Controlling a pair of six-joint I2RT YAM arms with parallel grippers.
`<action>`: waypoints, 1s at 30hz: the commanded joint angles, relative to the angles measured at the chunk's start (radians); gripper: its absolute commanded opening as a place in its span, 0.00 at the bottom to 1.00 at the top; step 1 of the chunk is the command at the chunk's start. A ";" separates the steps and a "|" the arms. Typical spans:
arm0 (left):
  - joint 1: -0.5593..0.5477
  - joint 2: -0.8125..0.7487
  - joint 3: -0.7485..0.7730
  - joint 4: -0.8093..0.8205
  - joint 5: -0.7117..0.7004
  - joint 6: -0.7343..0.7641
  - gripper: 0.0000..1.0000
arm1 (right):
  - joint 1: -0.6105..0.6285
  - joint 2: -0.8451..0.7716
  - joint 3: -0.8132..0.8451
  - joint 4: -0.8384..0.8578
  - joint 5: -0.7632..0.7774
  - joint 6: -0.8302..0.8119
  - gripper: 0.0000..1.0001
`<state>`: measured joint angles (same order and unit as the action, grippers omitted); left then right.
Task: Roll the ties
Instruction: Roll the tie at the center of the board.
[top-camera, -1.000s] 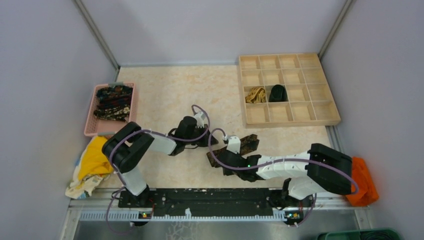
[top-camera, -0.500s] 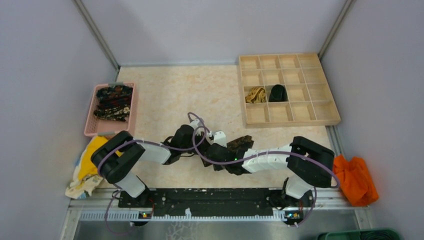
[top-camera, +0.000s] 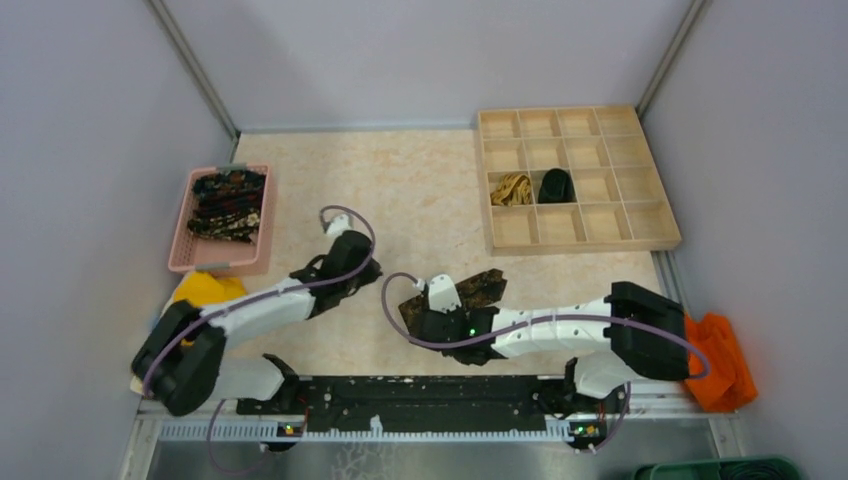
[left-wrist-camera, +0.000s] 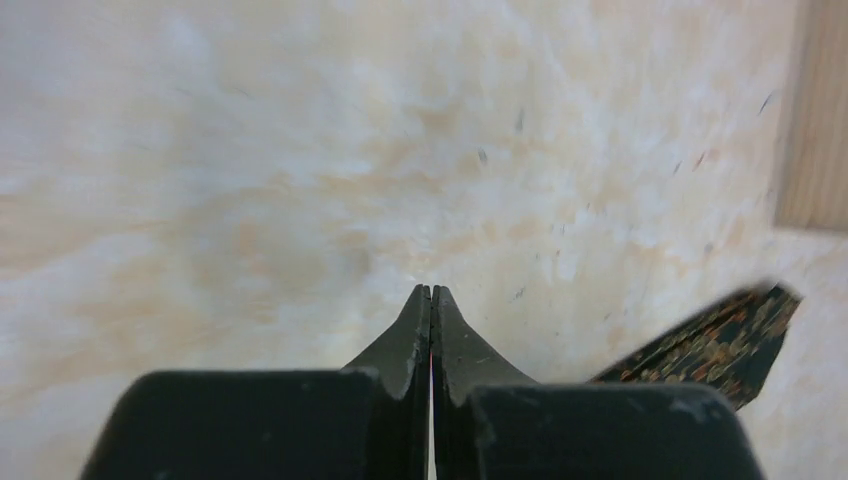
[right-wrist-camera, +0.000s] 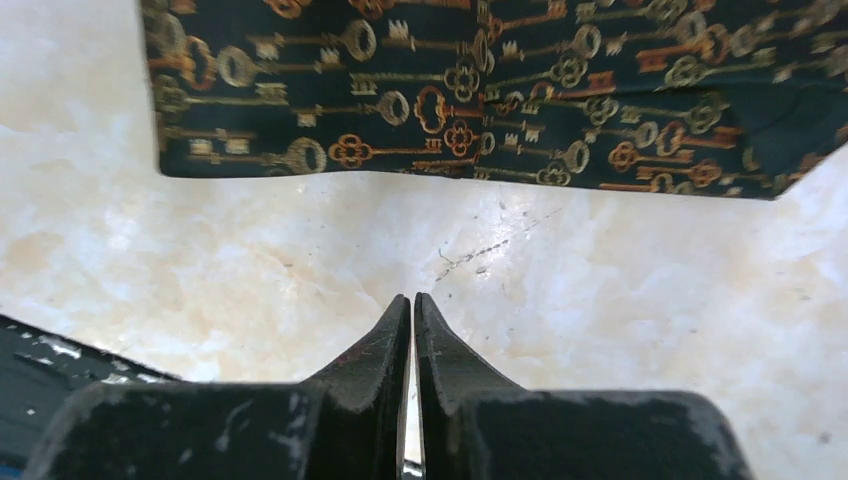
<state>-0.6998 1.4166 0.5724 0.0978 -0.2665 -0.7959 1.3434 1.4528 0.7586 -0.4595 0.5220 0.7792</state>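
A dark tie (top-camera: 472, 289) with a gold key pattern lies flat on the table; it also shows in the right wrist view (right-wrist-camera: 470, 90) and the left wrist view (left-wrist-camera: 715, 345). My right gripper (top-camera: 418, 320) is shut and empty just on the near side of the tie's left end. The left gripper (top-camera: 372, 272), also shut and empty, is off to the tie's left, clear of it. Several more patterned ties (top-camera: 228, 204) fill a pink basket (top-camera: 183, 250). A rolled tan-gold tie (top-camera: 512, 188) and a rolled black tie (top-camera: 556, 185) sit in adjoining cells of the wooden tray (top-camera: 640, 232).
A yellow cloth (top-camera: 203, 290) lies at the left beside the left arm. An orange cloth (top-camera: 716, 360) lies at the right edge past the right arm's base. The black base rail (top-camera: 430, 395) runs along the near edge. Grey walls enclose the table.
The left arm has swung back to the left, away from the tie. The right gripper has risen a little, and the tie now lies further left.
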 joint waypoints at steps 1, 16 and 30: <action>0.023 -0.338 0.010 -0.314 -0.322 -0.141 0.00 | 0.052 -0.055 0.124 -0.152 0.155 0.005 0.08; 0.025 -1.053 0.078 -0.734 -0.549 -0.125 0.01 | 0.114 0.389 0.609 -0.303 0.276 -0.147 0.75; 0.025 -1.125 0.056 -0.712 -0.544 -0.064 0.01 | 0.016 0.489 0.569 -0.285 0.230 -0.071 0.75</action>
<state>-0.6762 0.3023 0.6277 -0.6170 -0.8047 -0.8822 1.3811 1.9350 1.3521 -0.7471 0.7567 0.6727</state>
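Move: The tie's folded left end lies about 8 cm left, 6 cm ahead and a centimetre below the right hand, whose shut fingers hang just on the near side of the tie. The tie's middle is roughly 8 cm straight ahead of that hand, and the wooden tray's middle some 38 cm ahead and 27 cm right. From the left hand the tie's folded left end is about 10 cm back and 7 cm right, slightly lower. To the tie's folded left end goes the right hand, arcing up some 8 cm and leftward, then sinking again and easing forward; it ends about 8 cm farther left, 4 cm farther out, a little higher. On the way its fingers open wide and the wrist tilts up and rolls its left side down. The left hand, shut and empty, withdraws up, left and somewhat back by nearly 30 cm. ##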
